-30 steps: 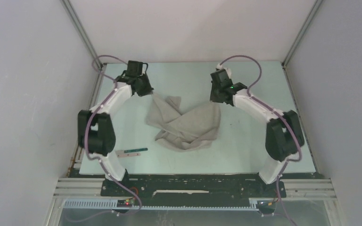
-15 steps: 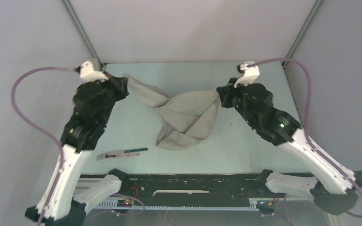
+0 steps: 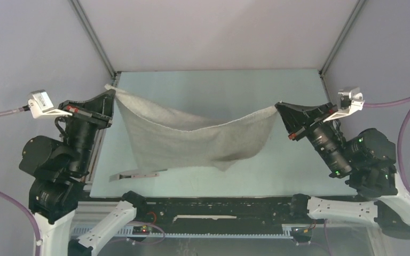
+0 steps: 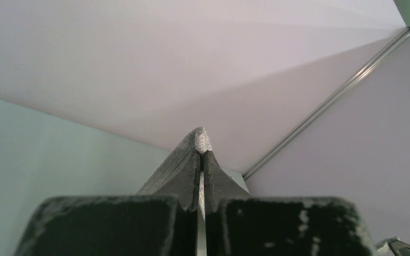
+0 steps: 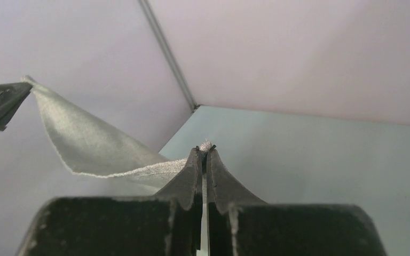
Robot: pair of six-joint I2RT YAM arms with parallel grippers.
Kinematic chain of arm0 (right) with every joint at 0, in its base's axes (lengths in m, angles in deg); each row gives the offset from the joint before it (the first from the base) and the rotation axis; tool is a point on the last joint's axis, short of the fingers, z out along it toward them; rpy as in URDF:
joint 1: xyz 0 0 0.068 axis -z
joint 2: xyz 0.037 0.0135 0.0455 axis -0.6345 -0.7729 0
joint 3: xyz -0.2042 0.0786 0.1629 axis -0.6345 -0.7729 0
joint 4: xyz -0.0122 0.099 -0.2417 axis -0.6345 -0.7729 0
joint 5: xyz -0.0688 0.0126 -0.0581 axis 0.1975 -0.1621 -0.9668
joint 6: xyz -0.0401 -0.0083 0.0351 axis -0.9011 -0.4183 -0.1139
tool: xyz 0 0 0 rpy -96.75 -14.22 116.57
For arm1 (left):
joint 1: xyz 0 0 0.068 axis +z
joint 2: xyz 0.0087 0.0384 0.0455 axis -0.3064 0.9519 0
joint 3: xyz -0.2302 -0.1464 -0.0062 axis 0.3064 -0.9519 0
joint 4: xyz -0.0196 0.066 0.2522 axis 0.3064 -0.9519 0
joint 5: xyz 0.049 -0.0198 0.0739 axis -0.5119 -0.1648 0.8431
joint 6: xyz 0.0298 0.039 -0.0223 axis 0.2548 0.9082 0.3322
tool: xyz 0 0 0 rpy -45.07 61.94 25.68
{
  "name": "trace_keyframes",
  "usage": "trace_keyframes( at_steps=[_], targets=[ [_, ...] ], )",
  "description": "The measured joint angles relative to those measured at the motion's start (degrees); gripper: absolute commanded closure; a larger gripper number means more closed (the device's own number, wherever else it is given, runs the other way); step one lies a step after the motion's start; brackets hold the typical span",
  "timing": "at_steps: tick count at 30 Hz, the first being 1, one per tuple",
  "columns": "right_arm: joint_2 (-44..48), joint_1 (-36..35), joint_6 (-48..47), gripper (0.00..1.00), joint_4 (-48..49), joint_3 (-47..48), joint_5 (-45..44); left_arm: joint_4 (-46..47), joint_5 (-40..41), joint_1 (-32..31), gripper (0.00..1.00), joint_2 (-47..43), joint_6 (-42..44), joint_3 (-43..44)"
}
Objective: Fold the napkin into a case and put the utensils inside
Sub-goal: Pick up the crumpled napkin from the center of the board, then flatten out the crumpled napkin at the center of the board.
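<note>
The light grey napkin (image 3: 192,140) hangs spread in the air between my two grippers, sagging in the middle above the table. My left gripper (image 3: 111,93) is shut on its upper left corner, and a nub of cloth (image 4: 202,140) pokes out past the left gripper's fingertips (image 4: 202,150). My right gripper (image 3: 278,107) is shut on the upper right corner; in the right wrist view the cloth (image 5: 85,144) runs leftward from the right gripper (image 5: 205,151). Two slim utensils lie on the table by the napkin's lower left edge, partly hidden by the cloth.
The pale green table (image 3: 245,88) is boxed in by grey walls with metal corner posts (image 3: 92,37). The black front rail (image 3: 219,205) carries the arm bases. Both arms stand raised at the table's left and right sides.
Both arms have risen and swung outward, each holding a corner. The napkin went from a crumpled heap on the table to a sheet stretched in the air.
</note>
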Motion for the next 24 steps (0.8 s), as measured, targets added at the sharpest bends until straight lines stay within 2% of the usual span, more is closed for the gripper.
trace_keyframes(
  at_steps=[4, 6, 9, 12, 15, 19, 24],
  targets=[
    [-2.1, -0.5, -4.5, 1.00, 4.6, 0.2, -7.1, 0.0, -0.1, 0.0, 1.00, 3.4, -2.3, 1.1],
    [-4.4, 2.4, -5.8, 1.00, 6.1, 1.0, -10.0, -0.2, 0.7, 0.0, 1.00, 7.7, -3.7, 2.7],
    [-9.4, 16.0, -2.1, 1.00, 3.2, 4.4, -5.9, -0.8, 2.7, 0.0, 1.00, 15.8, -4.9, 6.0],
    [-13.8, 36.7, 3.2, 1.00, 0.5, 6.8, 2.4, -0.3, 5.2, 0.0, 1.00, 24.0, -5.2, 7.8],
    [-16.7, 46.0, 6.2, 1.00, 1.0, 4.5, 10.6, -0.1, 5.4, 0.3, 1.00, 31.2, -5.1, 7.9],
    [-19.1, 47.7, 7.1, 1.00, 0.3, 4.3, 17.6, -0.5, 4.2, 0.3, 1.00, 35.7, -4.1, 9.4],
    [-16.0, 47.6, 6.7, 1.00, 0.6, 4.3, 24.9, 1.7, 1.2, -0.2, 1.00, 30.6, -2.0, 9.5]
  ],
)
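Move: The napkin hangs between the hands by two corners, its middle some 18 cm right of the left hand and 18 cm left of the right, level forward and 20 cm below. The board's centre lies about 20 cm ahead and 24 cm right of the left hand, 22 cm ahead and 13 cm left of the right, roughly 50 cm below; the utensils lie on the board 4 cm back and 5 cm left of the left hand. Both hands keep pinching the napkin's corners, swing about 17 cm forward, dipping and drifting right, then draw back slightly. ##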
